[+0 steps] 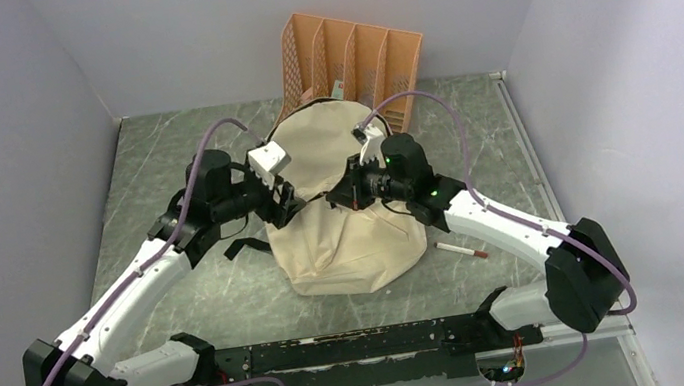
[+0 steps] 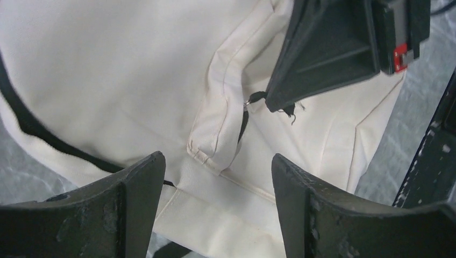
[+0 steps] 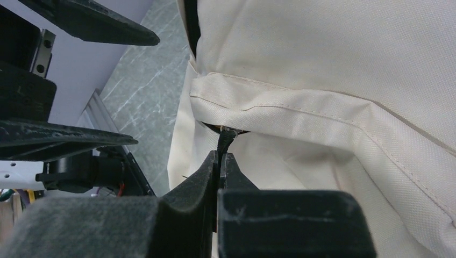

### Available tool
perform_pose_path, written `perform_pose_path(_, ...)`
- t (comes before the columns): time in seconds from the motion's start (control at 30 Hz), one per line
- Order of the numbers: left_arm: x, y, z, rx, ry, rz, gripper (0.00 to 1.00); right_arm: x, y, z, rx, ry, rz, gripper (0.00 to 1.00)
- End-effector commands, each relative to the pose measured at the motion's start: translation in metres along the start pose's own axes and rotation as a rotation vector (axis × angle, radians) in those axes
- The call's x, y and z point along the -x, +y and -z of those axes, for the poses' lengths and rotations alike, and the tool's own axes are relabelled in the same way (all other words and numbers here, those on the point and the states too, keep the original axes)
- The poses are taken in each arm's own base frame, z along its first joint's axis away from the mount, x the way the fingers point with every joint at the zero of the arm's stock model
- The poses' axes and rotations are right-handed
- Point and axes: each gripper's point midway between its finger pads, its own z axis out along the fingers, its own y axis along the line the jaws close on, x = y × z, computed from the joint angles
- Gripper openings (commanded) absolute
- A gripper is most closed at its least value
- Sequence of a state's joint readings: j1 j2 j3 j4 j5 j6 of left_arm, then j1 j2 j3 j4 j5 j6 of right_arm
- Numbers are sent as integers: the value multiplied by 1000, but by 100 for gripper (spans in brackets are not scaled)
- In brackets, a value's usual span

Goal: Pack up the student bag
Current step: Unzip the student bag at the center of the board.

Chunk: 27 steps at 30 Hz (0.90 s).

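Note:
The student bag (image 1: 350, 242), a beige fabric backpack, lies in the middle of the table. It fills the left wrist view (image 2: 107, 70) and the right wrist view (image 3: 333, 64). My right gripper (image 1: 346, 195) is shut on the black zipper pull (image 3: 225, 138) under the bag's folded zipper flap. My left gripper (image 1: 287, 204) is open at the bag's left side, its jaws apart over the end of the flap (image 2: 212, 148). The right gripper shows in the left wrist view (image 2: 285, 99) holding the pull. The bag's inside is hidden.
An orange plastic file organizer (image 1: 350, 61) stands behind the bag at the back. A white pen with a red tip (image 1: 460, 251) lies on the table right of the bag. A black strap (image 1: 245, 248) trails out at the bag's left. Grey walls enclose the table.

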<state>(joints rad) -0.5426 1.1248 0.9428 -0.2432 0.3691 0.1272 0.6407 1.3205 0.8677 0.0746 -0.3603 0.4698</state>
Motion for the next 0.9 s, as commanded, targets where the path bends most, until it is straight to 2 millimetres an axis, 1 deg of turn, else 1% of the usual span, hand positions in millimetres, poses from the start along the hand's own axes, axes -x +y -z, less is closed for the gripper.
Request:
perform_pose_path(0.0,14,-14,-3,-120,-99,-247,75,21,14,10,38,-53,39,0)
perform_pose_path(0.03,15,-15,-5,-134,-104,-264,75,20,14,10,39,-53,39,0)
perform_pose_path(0.17,5,-20,-15,-210,-47,-313,72,19,15,12,43,-51,37,0)
perform_pose_path(0.4,-15,-24,-31,-255,32,-346,67,20,18,13,55,-53,37,0)
perform_pose_path(0.47,-21,-25,-35,-254,55,-353,64,21,20,14,60,-54,37,0)
perform_pose_path(0.6,-29,-28,-39,-267,90,-366,49,22,21,16,63,-50,43,0)
perform_pose_path(0.67,-30,-29,-39,-266,99,-372,40,22,21,17,58,-52,47,0)
perform_pose_path(0.77,-32,-27,-38,-255,115,-381,30,23,19,18,43,-56,52,0)
perform_pose_path(0.83,-34,-27,-36,-251,125,-389,21,23,18,19,38,-55,52,0)
perform_pose_path(0.87,-34,-26,-35,-247,126,-391,14,22,18,19,37,-54,51,0)
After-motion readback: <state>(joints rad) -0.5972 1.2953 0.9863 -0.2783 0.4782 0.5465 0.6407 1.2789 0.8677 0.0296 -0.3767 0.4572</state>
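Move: The end of the bag's cream zip flap, which the open left fingers are going for, lies about 3 cm to that hand's right, level with it fore and aft and some 4 cm below. The zipper pull is roughly 7 cm to the left hand's right, 1 cm ahead and 3 cm lower. The black strap lies about 10 cm left, 5 cm back and 11 cm below. From the right hand, already holding the pull, the flap end is about 4 cm left, level, 1 cm below. The flap end beside the zipper pull is pinched by the left hand, which sinks about 4 cm and shifts 3 cm right onto the cloth, turning clockwise some 20 degrees, then stays there while its fingers draw well together. The right fingers keep their shut grip on the pull, easing back only about 1 cm. ##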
